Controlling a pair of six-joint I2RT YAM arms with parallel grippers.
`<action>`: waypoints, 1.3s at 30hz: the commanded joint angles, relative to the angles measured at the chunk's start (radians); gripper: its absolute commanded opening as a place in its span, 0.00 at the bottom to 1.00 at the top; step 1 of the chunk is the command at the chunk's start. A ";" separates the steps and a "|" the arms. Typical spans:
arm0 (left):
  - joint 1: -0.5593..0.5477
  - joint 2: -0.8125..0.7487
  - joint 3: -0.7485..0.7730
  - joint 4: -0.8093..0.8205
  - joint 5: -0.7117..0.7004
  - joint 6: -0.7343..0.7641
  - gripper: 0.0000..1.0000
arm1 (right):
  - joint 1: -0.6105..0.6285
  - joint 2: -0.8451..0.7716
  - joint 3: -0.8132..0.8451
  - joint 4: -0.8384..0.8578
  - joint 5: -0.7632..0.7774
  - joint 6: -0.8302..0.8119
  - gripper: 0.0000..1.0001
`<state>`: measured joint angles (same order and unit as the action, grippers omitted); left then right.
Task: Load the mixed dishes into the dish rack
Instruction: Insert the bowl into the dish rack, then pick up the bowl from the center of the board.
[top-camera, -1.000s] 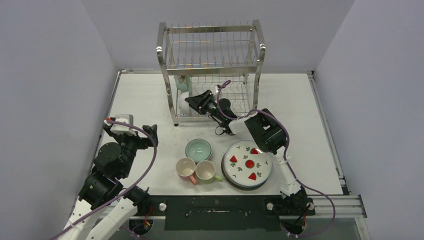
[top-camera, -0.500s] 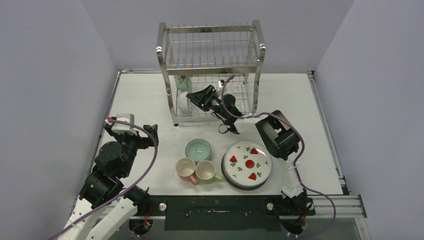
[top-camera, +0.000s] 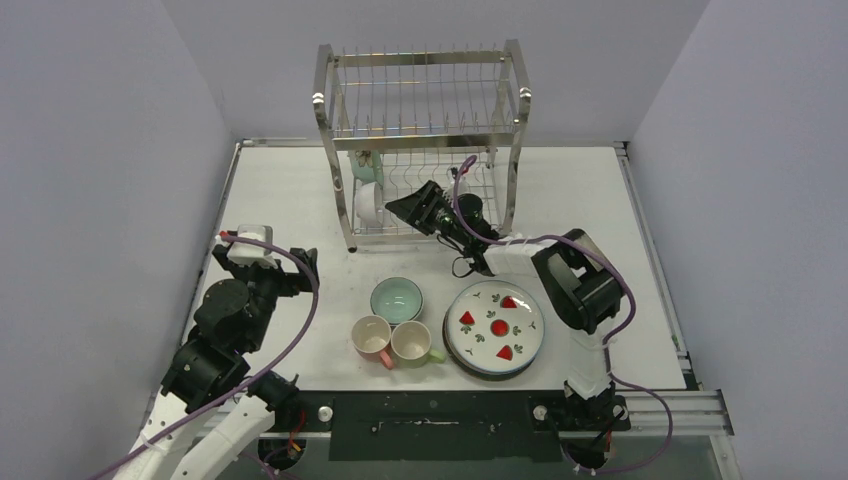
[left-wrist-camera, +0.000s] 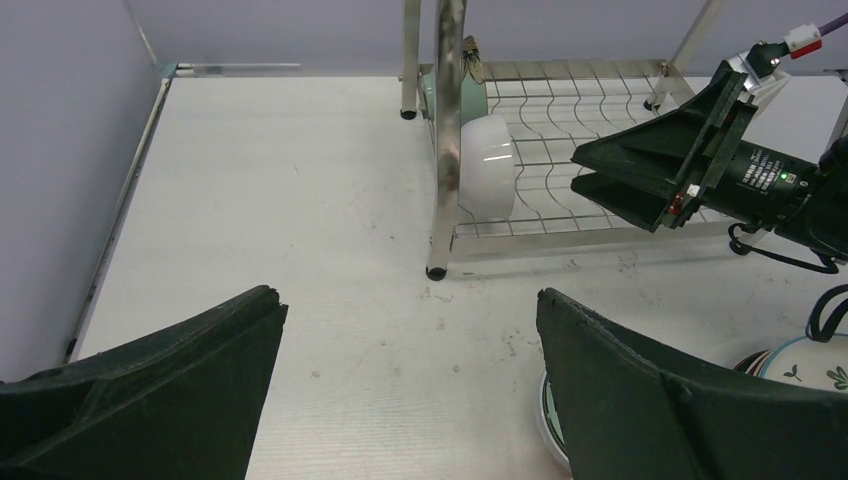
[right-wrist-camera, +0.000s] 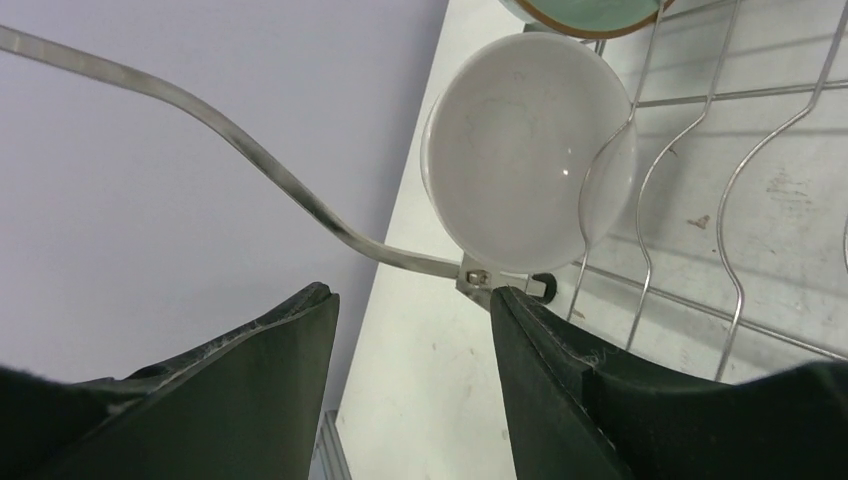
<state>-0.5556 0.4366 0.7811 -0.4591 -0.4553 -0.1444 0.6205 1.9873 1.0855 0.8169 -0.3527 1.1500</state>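
The dish rack (top-camera: 420, 95) stands at the back of the table. On its lower tier a white bowl (top-camera: 367, 203) (right-wrist-camera: 525, 135) (left-wrist-camera: 487, 165) rests on edge, with a mint-green bowl (top-camera: 362, 166) (right-wrist-camera: 590, 8) behind it. My right gripper (top-camera: 402, 207) (right-wrist-camera: 410, 295) (left-wrist-camera: 578, 170) sits just right of the white bowl, open, apart from it and holding nothing. On the table lie another mint bowl (top-camera: 396, 298), a pink mug (top-camera: 372, 338), a green mug (top-camera: 412, 342) and a strawberry plate (top-camera: 495, 327). My left gripper (top-camera: 303, 268) (left-wrist-camera: 407, 300) hovers wide open over bare table at the left.
The rack's front-left leg (left-wrist-camera: 437, 215) stands between my left gripper and the white bowl. Its upper tier (top-camera: 425, 125) hangs over my right gripper. Low walls enclose the table on the left, right and back.
My right gripper's jaws have widened off the white bowl and it has drawn back a little to the right, its elbow swinging right. The bowl stays in the rack. The left arm barely moved.
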 joint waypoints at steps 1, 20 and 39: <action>-0.003 0.008 0.031 0.034 0.008 0.004 0.96 | 0.008 -0.125 -0.038 -0.069 0.012 -0.108 0.58; -0.001 0.045 0.032 0.028 -0.002 0.008 0.96 | 0.168 -0.478 -0.100 -0.805 0.274 -0.588 0.54; 0.121 0.176 0.038 0.043 0.126 -0.022 0.95 | 0.285 -0.443 -0.036 -1.045 0.400 -0.734 0.58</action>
<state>-0.4759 0.5987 0.7811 -0.4591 -0.3958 -0.1474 0.8761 1.5196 0.9928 -0.2333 0.0216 0.4397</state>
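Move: The green bowl on the table lies about 19 cm back, 2 cm right and 12 cm below the right gripper. The white bowl already in the rack stands about 7 cm left, 2 cm ahead and 3 cm lower. The pink-handled cup is some 9 cm nearer the base and 7 cm left of the green bowl, the green-handled cup 10 cm nearer and 4 cm right. From the left gripper the green bowl is about 21 cm right, 2 cm back, 26 cm down. Draw the right gripper, already clear of the white bowl, out of the rack and back about 14 cm, with some 8 cm to the right, staying level at first and then sinking about 6 cm towards the green bowl. Tip its fingers down by roughly 55 degrees on the way and leave them half open, touching nothing. Ease the left gripper, empty and wide open, about 4 cm down and slightly forward. ##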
